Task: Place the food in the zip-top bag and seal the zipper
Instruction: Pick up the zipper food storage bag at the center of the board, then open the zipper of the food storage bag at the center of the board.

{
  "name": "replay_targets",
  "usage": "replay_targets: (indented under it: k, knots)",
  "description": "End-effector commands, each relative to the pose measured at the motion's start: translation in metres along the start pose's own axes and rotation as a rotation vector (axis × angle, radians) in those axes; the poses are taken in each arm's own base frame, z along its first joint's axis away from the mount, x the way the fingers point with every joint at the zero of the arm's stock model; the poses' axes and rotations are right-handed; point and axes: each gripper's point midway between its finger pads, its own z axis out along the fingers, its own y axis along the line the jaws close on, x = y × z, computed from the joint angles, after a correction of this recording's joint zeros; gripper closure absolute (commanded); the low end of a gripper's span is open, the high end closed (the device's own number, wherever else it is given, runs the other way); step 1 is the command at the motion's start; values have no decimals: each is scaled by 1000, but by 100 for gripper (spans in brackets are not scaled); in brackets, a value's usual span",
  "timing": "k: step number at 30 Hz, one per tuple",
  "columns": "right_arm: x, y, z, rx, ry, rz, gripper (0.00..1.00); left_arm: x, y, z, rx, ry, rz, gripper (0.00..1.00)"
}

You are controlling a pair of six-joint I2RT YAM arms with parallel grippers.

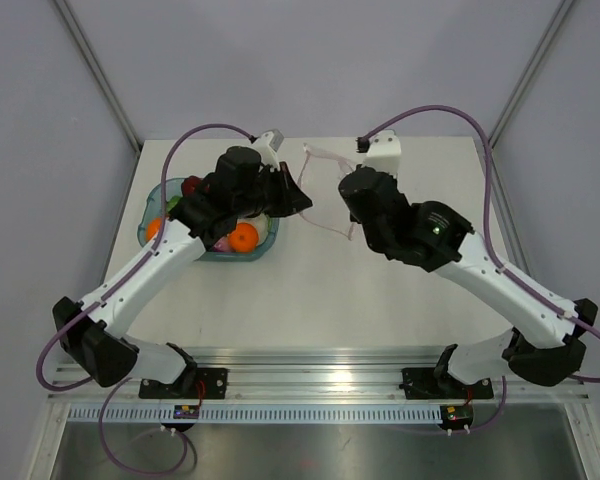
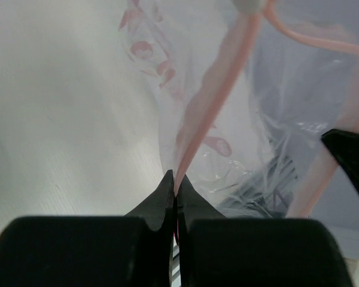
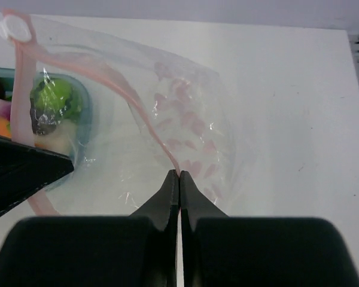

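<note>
The clear zip-top bag (image 3: 191, 101) hangs stretched between my two grippers above the table. Its pink zipper (image 3: 137, 98) runs up to a white slider (image 3: 14, 28). My left gripper (image 2: 176, 178) is shut on the zipper (image 2: 218, 101) strip at one edge of the mouth. On another stretch of the strip my right gripper (image 3: 179, 174) is also shut. From above, the left gripper (image 1: 302, 203) and right gripper (image 1: 350, 225) stand close together with the bag (image 1: 325, 185) between them. The food sits in the teal tray (image 1: 147, 232): an orange ball (image 1: 244, 237) and a green piece (image 3: 57, 95) show.
The teal tray (image 3: 87, 116) lies left of the bag, partly under the left arm. Bare white table (image 1: 400, 300) spreads to the front and right. Grey walls and slanted frame posts (image 1: 98, 75) bound the back.
</note>
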Motion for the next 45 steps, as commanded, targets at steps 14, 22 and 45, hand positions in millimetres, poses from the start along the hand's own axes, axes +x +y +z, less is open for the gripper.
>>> replay_targets:
  k: [14,22,45]
  knots:
    - [130,-38,16,135,252,-110,100,102,63,60,-67,354,-13,100]
    - [138,-22,35,136,280,-90,63,89,37,45,8,319,9,100]
    - [138,30,45,-82,335,5,30,97,29,46,47,317,1,100]
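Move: The zip-top bag hangs between the two hands, each already shut on its pink zipper rim. From the left hand the bag's middle is about 3 cm ahead, 6 cm to the right and 6 cm lower; from the right hand, some 4 cm ahead, 2 cm left and 10 cm down. The orange lies about 17 cm left of the left hand, 3 cm ahead and 25 cm below, in the basket centred roughly 25 cm left, 8 cm ahead, equally low. The left fingers keep their pinch on the zipper rim while that hand drops about 15 cm towards the board and eases back up 3 cm. The right hand swings slightly up and 4 cm right, then plunges some 18 cm, tipping down about 20 degrees; low down it opens wide, lets go of the rim and drifts 6 cm left towards the left hand. ##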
